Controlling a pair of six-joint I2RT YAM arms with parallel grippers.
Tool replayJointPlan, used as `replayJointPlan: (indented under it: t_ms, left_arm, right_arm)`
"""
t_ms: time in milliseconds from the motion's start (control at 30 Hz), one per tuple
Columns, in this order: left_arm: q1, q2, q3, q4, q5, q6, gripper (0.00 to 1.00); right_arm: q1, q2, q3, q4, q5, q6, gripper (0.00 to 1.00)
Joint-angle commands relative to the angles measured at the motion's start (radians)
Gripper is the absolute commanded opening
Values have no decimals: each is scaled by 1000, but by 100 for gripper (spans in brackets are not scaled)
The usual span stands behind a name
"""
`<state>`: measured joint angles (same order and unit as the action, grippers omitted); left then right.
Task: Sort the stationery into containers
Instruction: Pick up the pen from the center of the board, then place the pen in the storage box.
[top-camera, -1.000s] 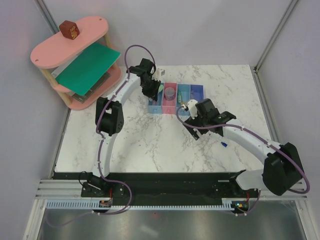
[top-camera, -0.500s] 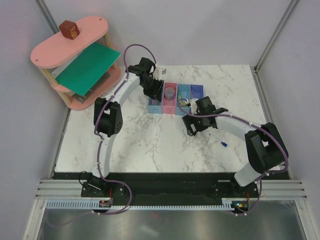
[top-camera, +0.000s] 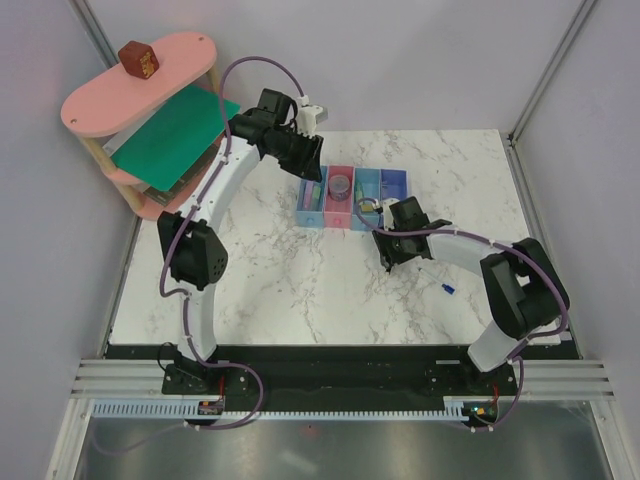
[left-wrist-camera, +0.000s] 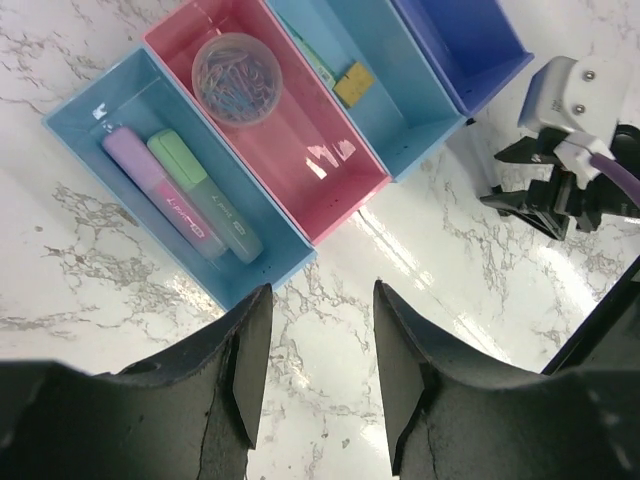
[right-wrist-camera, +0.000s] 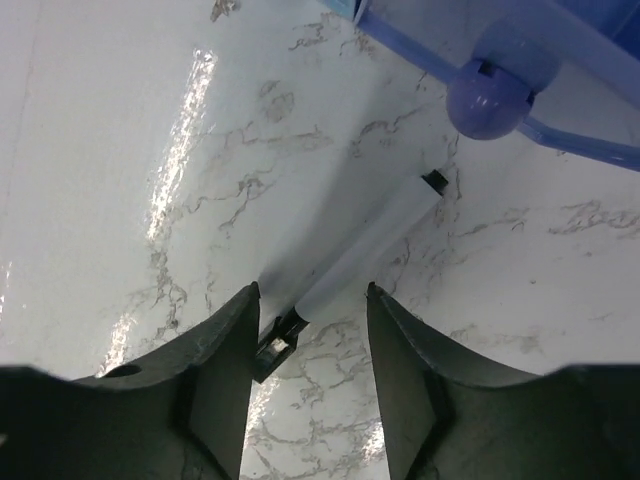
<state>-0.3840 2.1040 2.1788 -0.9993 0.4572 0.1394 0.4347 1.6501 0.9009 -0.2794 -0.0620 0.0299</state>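
Four bins stand in a row: light blue (left-wrist-camera: 125, 95), pink (left-wrist-camera: 310, 170), blue (left-wrist-camera: 395, 120) and blue-violet (left-wrist-camera: 470, 40). The light blue bin holds a light purple stick (left-wrist-camera: 150, 185) and a green stick (left-wrist-camera: 205, 205). A round tub of clips (left-wrist-camera: 237, 78) sits in the pink one, and a yellow piece (left-wrist-camera: 353, 84) lies in the blue one. My left gripper (left-wrist-camera: 320, 300) hangs open and empty above the table, over the light blue bin. My right gripper (right-wrist-camera: 311, 300) is low over the marble, open. Its fingers straddle a white, black-tipped pen (right-wrist-camera: 370, 250) that lies flat near the blue-violet bin's corner (right-wrist-camera: 500, 85).
A blue-tipped pen (top-camera: 447, 290) lies on the marble to the right of the right gripper (top-camera: 386, 250). At the back left stands a pink oval shelf (top-camera: 100, 110) with a green sheet (top-camera: 175, 135) and a brown block (top-camera: 138, 59). Grey walls close in the table.
My left gripper has opened and lifted up and back from the light blue bin. My right gripper has shifted left and down over the white pen, and its fingers have drawn closer together.
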Motion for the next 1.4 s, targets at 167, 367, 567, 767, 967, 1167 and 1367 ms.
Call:
replayJointPlan:
  t_ms: [167, 367, 567, 767, 967, 1167, 1367]
  left_arm:
    - [-3, -107, -4, -51, 3, 77, 53]
    - [-4, -162, -25, -96, -5, 112, 53]
    - [-3, -239, -195, -79, -11, 143, 53]
    - [-3, -283, -332, -38, 1, 143, 53]
    - [-4, -314, -378, -36, 49, 150, 53]
    - [-4, -357, -419, -30, 58, 158, 53]
    - [-4, -404, -479, -13, 64, 166, 53]
  right_arm:
    - [-2, -7, 35, -76, 34, -54, 0]
    - [2, -104, 39, -168, 16, -120, 0]
    - [9, -286, 102, -241, 10, -232, 0]
    - [1, -288, 213, -163, 134, -219, 0]
    - [-19, -92, 350, -27, 195, -168, 0]
    - [-45, 140, 487, 60, 195, -140, 0]
    - [-85, 266, 579, 83, 203, -131, 0]
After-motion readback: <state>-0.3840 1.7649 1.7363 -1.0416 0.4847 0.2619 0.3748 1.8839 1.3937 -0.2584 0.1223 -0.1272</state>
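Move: The right hand is already down at the pen, its half-open fingers astride the pen's black end; the pen's middle lies about 2 cm ahead, 1 cm right and 1 cm lower. The dark blue compartment is centred some 18 cm ahead and 1 cm right, the light blue one beside it 18 cm ahead and 7 cm left. The blue-capped pen lies 4 cm back and 13 cm right. From the left hand the pen is about 14 cm back, 24 cm right and 20 cm below. Closing first, the right fingers pinch the pen near its black end while drawing back a couple of centimetres, then lift it about 16 cm and swing it some 16 cm forward, fingertips tipping outward about 20 degrees, before sinking about 7 cm over the dark blue compartment, grip kept. The empty left hand backs away from the containers about 10 cm and a little left. ##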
